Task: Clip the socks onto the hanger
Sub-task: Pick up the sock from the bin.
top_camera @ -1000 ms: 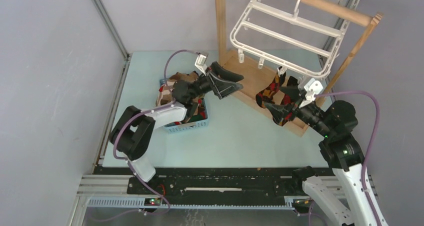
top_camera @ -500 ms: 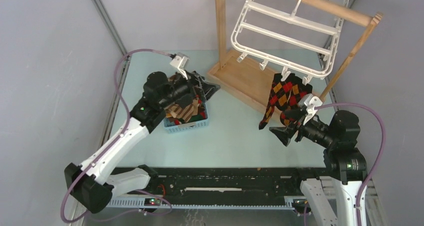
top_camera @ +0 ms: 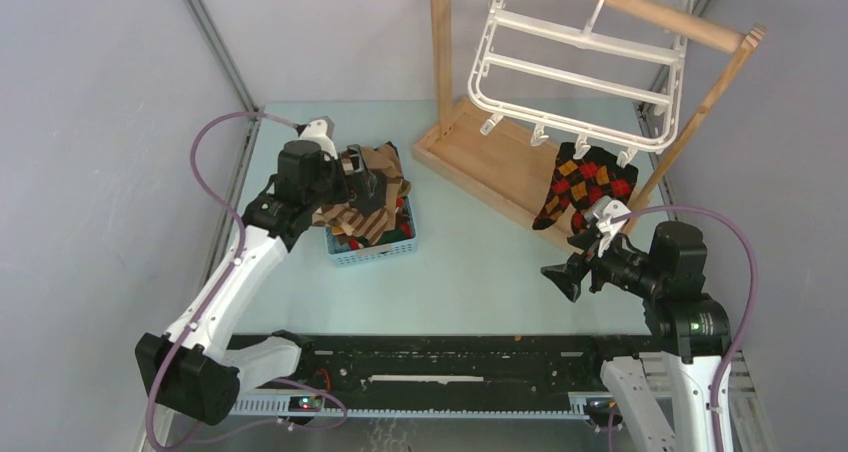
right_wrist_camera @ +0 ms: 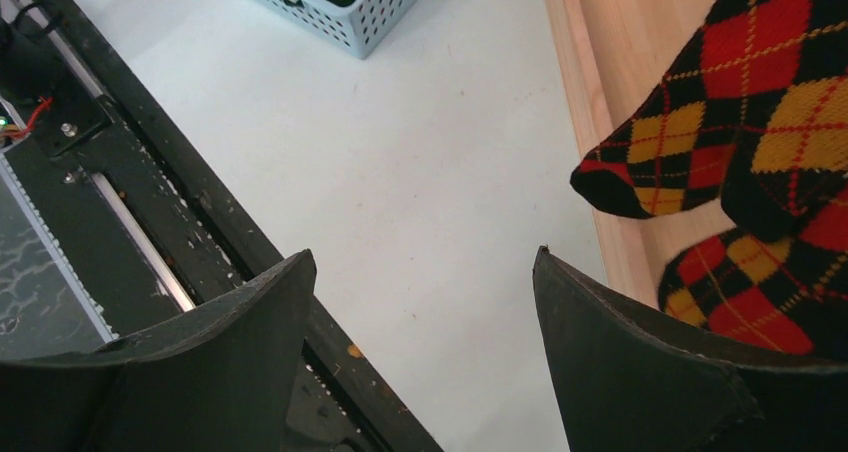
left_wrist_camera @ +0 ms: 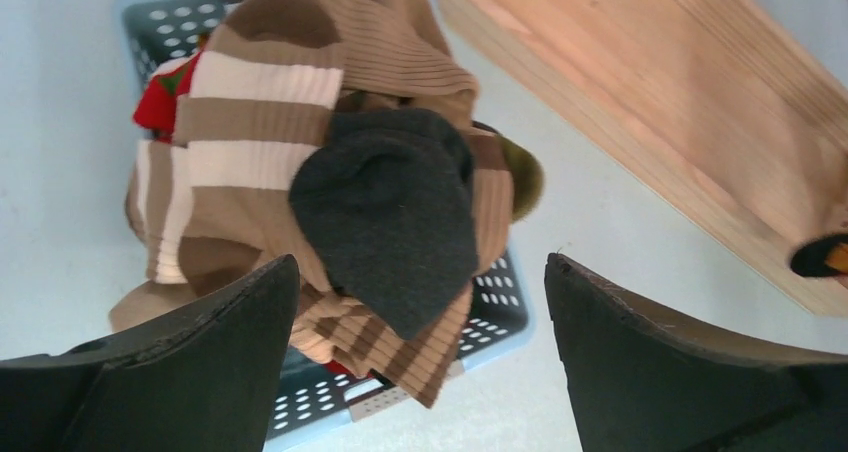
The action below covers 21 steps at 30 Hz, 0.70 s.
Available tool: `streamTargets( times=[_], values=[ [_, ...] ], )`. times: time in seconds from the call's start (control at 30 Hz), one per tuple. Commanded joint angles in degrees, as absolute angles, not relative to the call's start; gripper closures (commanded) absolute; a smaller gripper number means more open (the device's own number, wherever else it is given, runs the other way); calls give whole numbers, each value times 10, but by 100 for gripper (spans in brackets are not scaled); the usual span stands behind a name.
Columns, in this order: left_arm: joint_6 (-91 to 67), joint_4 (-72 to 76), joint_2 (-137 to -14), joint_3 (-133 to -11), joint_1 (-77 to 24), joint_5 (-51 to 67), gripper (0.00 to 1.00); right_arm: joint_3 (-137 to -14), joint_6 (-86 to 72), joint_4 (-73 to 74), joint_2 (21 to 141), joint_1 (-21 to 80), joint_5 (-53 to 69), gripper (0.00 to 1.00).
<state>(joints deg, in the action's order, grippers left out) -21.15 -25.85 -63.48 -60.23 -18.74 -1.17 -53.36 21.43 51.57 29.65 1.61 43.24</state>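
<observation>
The white hanger hangs from the wooden rail at the back right. A pair of black argyle socks dangles from its front clips; the right wrist view shows these socks at its right edge. My right gripper is open and empty, low and in front of them, apart from them. My left gripper hovers open over the blue basket. Between its fingers lie a dark sock and brown striped socks, untouched.
The tan wooden stand's base lies right of the basket, its board near the left gripper's right finger. Grey walls close both sides. The black base rail runs along the near edge under the right gripper.
My left arm swung back from the stand to above the basket. My right gripper drew back from the argyle socks toward the near edge; they now hang free.
</observation>
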Motion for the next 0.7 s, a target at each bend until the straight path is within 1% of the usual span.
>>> streamTargets(
  times=[0.0,0.03,0.07,0.17,0.23,0.27,0.3,0.4,0.5,0.63,0.67],
  values=[
    [-211,-276,-667,-635,-165,-61,10,-521,238,529,305,20,405,12],
    [-207,-277,-678,-639,-158,-59,18,-518,235,524,305,21,406,13],
    [-205,-279,-690,-643,-149,-52,24,-514,228,517,304,22,408,13],
    [-198,-279,-724,-652,-122,-27,35,-507,213,500,303,23,414,13],
    [-193,-279,-744,-657,-110,-20,37,-501,206,491,298,22,416,13],
    [-193,-279,-753,-661,-105,-14,40,-498,202,487,297,22,416,13],
    [-193,-277,-765,-664,-100,-6,45,-496,199,484,294,21,417,13],
    [-196,-276,-785,-675,-98,45,50,-486,186,473,287,17,420,14],
    [-206,-273,-793,-678,-98,76,59,-477,174,461,279,7,429,14],
    [-216,-271,-787,-674,-98,83,60,-468,168,455,273,4,437,14],
    [-217,-271,-784,-673,-98,85,64,-465,166,453,272,4,439,14]
  ],
)
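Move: Down and ahead of the left hand lies the dark grey sock on top of the pile, some 7 cm forward, level sideways and about 11 cm below. The brown striped sock is roughly 6 cm farther out and 7 cm left of the dark one; the wooden tray's nearest corner is about 8 cm beyond the dark sock and 11 cm to its right. From the right hand the dark sock is around 14 cm ahead, 40 cm left and 15 cm lower. Sinking about 7 cm towards the dark sock, the left hand also drifts forward and left some 4 cm each, then eases back right by about 2 cm near the bottom. Its fingers tip down 15 degrees and narrow from almost fully open to under half, ending close over the sock's left side; contact can't be made out. The empty right hand sinks about 2.5 cm, still open. ##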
